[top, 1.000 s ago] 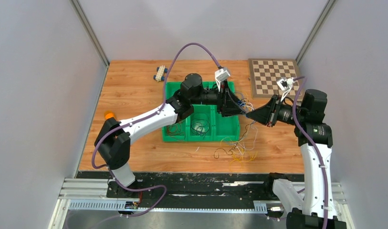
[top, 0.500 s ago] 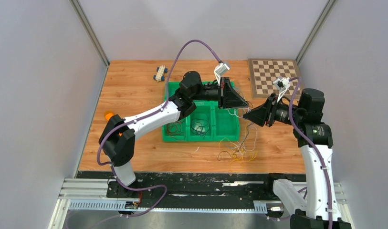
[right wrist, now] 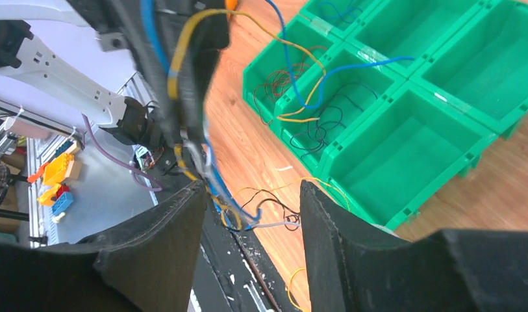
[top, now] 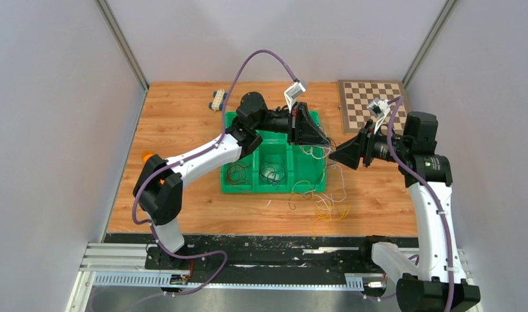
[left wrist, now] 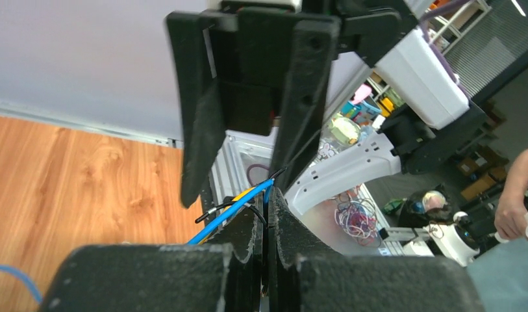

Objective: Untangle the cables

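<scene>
The cables (top: pixel 326 195) are thin blue, yellow, black and white wires hanging in a loose tangle from my left gripper (top: pixel 323 142) down to the table in front of the green bins (top: pixel 245 122). In the left wrist view my left gripper (left wrist: pixel 266 195) is shut on blue, yellow and black cables (left wrist: pixel 232 211). My right gripper (top: pixel 332 156) faces it closely from the right. In the right wrist view my right gripper (right wrist: pixel 251 188) is open, with the cable strands (right wrist: pixel 222 195) passing loosely between its fingers. More cables (right wrist: pixel 326 123) lie in the bins (right wrist: pixel 404 143).
A checkerboard (top: pixel 368 104) lies at the back right. A small toy car (top: pixel 217 99) stands at the back, left of the bins. An orange object (top: pixel 148 157) sits by the left arm. Grey walls close in three sides.
My left gripper shut on the cable bundle and rose slightly. My right gripper opened and let go. The hanging tangle shifted slightly left.
</scene>
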Robot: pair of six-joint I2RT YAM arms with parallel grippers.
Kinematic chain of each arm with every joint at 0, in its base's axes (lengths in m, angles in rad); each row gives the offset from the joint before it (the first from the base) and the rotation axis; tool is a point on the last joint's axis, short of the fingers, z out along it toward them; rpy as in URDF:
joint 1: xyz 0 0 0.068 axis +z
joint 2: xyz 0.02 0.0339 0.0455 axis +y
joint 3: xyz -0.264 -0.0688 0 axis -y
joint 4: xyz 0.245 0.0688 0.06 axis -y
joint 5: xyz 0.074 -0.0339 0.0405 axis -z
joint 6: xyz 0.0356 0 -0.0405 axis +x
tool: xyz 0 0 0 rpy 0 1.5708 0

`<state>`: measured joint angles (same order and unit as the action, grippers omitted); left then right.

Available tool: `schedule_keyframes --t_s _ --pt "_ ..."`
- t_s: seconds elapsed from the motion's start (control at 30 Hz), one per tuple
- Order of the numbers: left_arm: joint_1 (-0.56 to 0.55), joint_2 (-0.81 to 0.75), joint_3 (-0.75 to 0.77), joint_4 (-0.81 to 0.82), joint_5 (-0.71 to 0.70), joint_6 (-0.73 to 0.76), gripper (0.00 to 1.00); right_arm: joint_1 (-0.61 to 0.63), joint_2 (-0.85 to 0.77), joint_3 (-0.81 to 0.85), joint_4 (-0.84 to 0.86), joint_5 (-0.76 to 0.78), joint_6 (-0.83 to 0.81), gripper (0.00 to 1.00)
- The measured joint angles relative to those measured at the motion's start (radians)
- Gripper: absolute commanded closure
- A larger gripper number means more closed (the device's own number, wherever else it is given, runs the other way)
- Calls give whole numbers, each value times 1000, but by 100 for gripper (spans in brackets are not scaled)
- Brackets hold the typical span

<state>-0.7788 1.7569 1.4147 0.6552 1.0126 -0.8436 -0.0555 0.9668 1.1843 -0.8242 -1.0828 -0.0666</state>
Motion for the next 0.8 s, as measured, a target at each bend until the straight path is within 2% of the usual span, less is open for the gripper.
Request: schedule_keyframes --t_s 0.07,0.2,0.23,0.3,0.4,0.43,0.53,0.63,0.7,0.73,0.77,0.8 --pt "-2 3 17 8 20 -10 100 1 13 -13 1 -1 -4 51" --pt "-9 21 69 15 52 -18 100 18 22 -14 36 -16 -2 72" --pt "-11 27 81 13 55 -18 100 25 22 -14 46 -23 1 74" --pt "-11 37 99 2 60 -18 100 35 22 -14 63 -33 5 75" --pt "-11 47 114 -31 60 -14 100 42 21 -14 74 -48 11 66" --pt "-11 48 116 -45 59 -13 100 42 20 -14 77 -52 13 71" --pt "-11 48 118 -82 57 -4 100 42 8 -14 82 -56 10 98" --pt "-12 49 121 -107 55 1 100 42 -6 -13 82 -66 7 100" --pt "-12 51 130 -116 55 4 88 42 -6 -11 81 -71 9 100" --pt "-12 51 134 -117 54 8 72 42 -5 -8 81 -71 10 100" --pt "-12 51 136 -122 51 12 65 42 0 -5 81 -72 13 100" --pt "-11 51 137 -124 46 19 52 42 2 -2 82 -72 18 100"
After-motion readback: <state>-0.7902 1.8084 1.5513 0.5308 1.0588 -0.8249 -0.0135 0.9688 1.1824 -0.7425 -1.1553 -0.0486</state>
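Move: The right hand, half open and empty, has the cable bundle pinched in the left fingertips about 2 cm to its left and 1 cm above, level fore and aft. From the left hand, that part of the bundle hangs some 3 cm below, 2 cm back and 1 cm right. The green crate's middle is about 10 cm ahead and 13 cm left of the right hand, and the yellow cable tails lie 4 cm back and 2 cm right, both some 29 cm down. Leftward and upward, after a slight dip forward, the right hand eases some 2 cm in to the bundle hanging at the left fingertips, turning slightly counter-clockwise, and shuts its fingers on the cables. The left hand keeps its pinch while rising about 2 cm, sinking back half of that and edging 1 cm right towards the right hand; only at the very end do its fingers start to part. ##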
